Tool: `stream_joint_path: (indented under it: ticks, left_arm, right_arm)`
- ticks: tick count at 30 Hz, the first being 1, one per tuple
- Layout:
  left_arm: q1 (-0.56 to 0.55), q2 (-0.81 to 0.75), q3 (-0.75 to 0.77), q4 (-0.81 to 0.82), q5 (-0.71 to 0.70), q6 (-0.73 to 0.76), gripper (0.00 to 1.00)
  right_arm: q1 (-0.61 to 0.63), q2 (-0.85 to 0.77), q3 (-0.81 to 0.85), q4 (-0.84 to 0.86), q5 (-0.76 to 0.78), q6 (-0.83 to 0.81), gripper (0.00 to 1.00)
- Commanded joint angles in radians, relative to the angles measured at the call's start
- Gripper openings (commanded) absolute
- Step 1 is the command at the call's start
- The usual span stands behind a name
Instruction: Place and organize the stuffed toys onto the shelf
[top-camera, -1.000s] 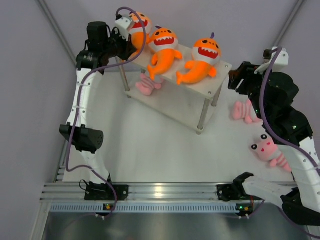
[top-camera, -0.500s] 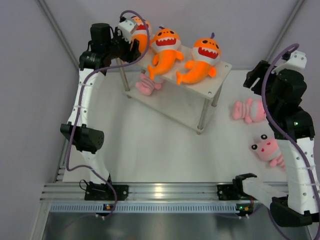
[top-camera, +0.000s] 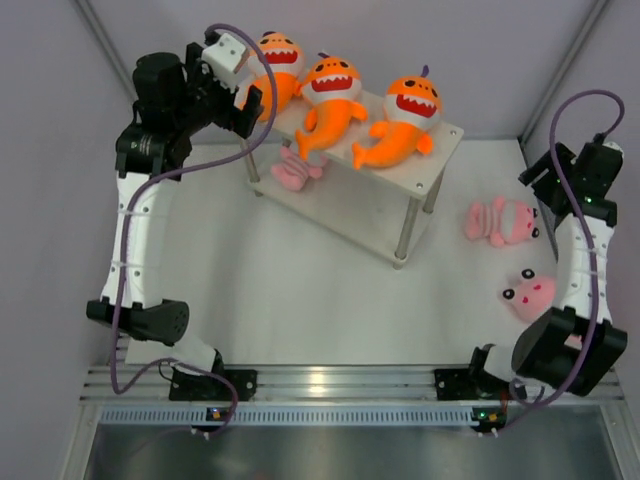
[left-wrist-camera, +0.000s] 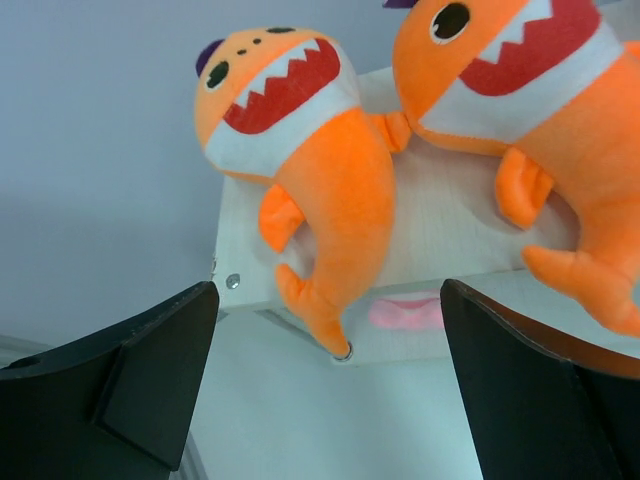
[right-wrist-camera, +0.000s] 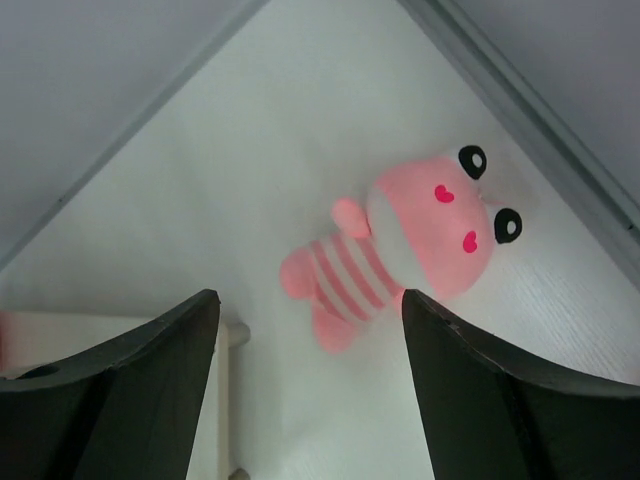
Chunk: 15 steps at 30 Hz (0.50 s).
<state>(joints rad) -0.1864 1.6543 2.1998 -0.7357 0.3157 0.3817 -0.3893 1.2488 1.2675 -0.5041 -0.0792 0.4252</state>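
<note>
Three orange shark plushes lie in a row on the top tier of the white shelf (top-camera: 428, 160): left (top-camera: 277, 62), middle (top-camera: 328, 95), right (top-camera: 400, 120). One pink striped plush (top-camera: 293, 172) lies on the lower tier. Two more pink plushes lie on the table at the right, one further back (top-camera: 500, 220) and one nearer (top-camera: 530, 295). My left gripper (top-camera: 243, 105) is open and empty, just left of the left shark (left-wrist-camera: 300, 150). My right gripper (top-camera: 540, 180) is open and empty above the further pink plush (right-wrist-camera: 410, 245).
The shelf's silver legs (top-camera: 405, 240) stand on the white table. Grey walls close in at the left, back and right, with the right arm near the right wall (top-camera: 625, 150). An aluminium rail (top-camera: 330, 385) runs along the near edge.
My left gripper has drawn back to the left, away from the leftmost shark, which stays on the shelf. My right arm has swung out toward the right wall, uncovering the pink plushes.
</note>
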Motion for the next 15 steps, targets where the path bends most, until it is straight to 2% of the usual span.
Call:
stream_joint_path:
  ticks: [1, 4, 8, 15]
  left_arm:
    - [0.001, -0.146, -0.07, 0.048, 0.014, 0.022, 0.99]
    - [0.001, -0.272, -0.207, 0.042, 0.034, 0.02, 0.99]
    - [0.001, -0.398, -0.305, -0.083, 0.031, 0.023, 0.99]
    - [0.001, -0.556, -0.524, -0.261, 0.055, 0.068, 0.99]
  right_arm:
    - [-0.039, 0.119, 0.0, 0.087, -0.076, 0.021, 0.74]
    - [-0.062, 0.233, 0.012, 0.104, -0.068, 0.017, 0.75]
    - [-0.063, 0.383, 0.056, 0.113, -0.074, 0.001, 0.74]
    - [-0.063, 0.541, 0.069, 0.145, -0.067, -0.022, 0.71]
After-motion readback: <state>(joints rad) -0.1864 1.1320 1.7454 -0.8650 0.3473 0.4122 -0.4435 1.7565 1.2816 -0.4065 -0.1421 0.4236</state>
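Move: The pink toy to be fetched lies on the table about 6 cm ahead of the right hand, almost in line with it, some 24 cm below. A second pink toy lies about 20 cm nearer the base than that one and 10 cm farther right; the shelf's near right leg stands about 24 cm left of the hand and 4 cm back. From the left hand, the first pink toy is roughly 56 cm to the right, 5 cm back and 43 cm down; the leftmost orange shark sits 13 cm ahead, 6 cm right, 14 cm down. Down, and steadily, the right hand sinks some 18 cm towards the pink toy, easing about 5 cm forward and a little to the right as its fingers tip about 20 degrees farther down; they stay open around the head, and contact can't be made out. Meanwhile the empty left hand draws back about 15 cm from the leftmost orange shark, rising slightly first and then dipping, fingers wide open. ##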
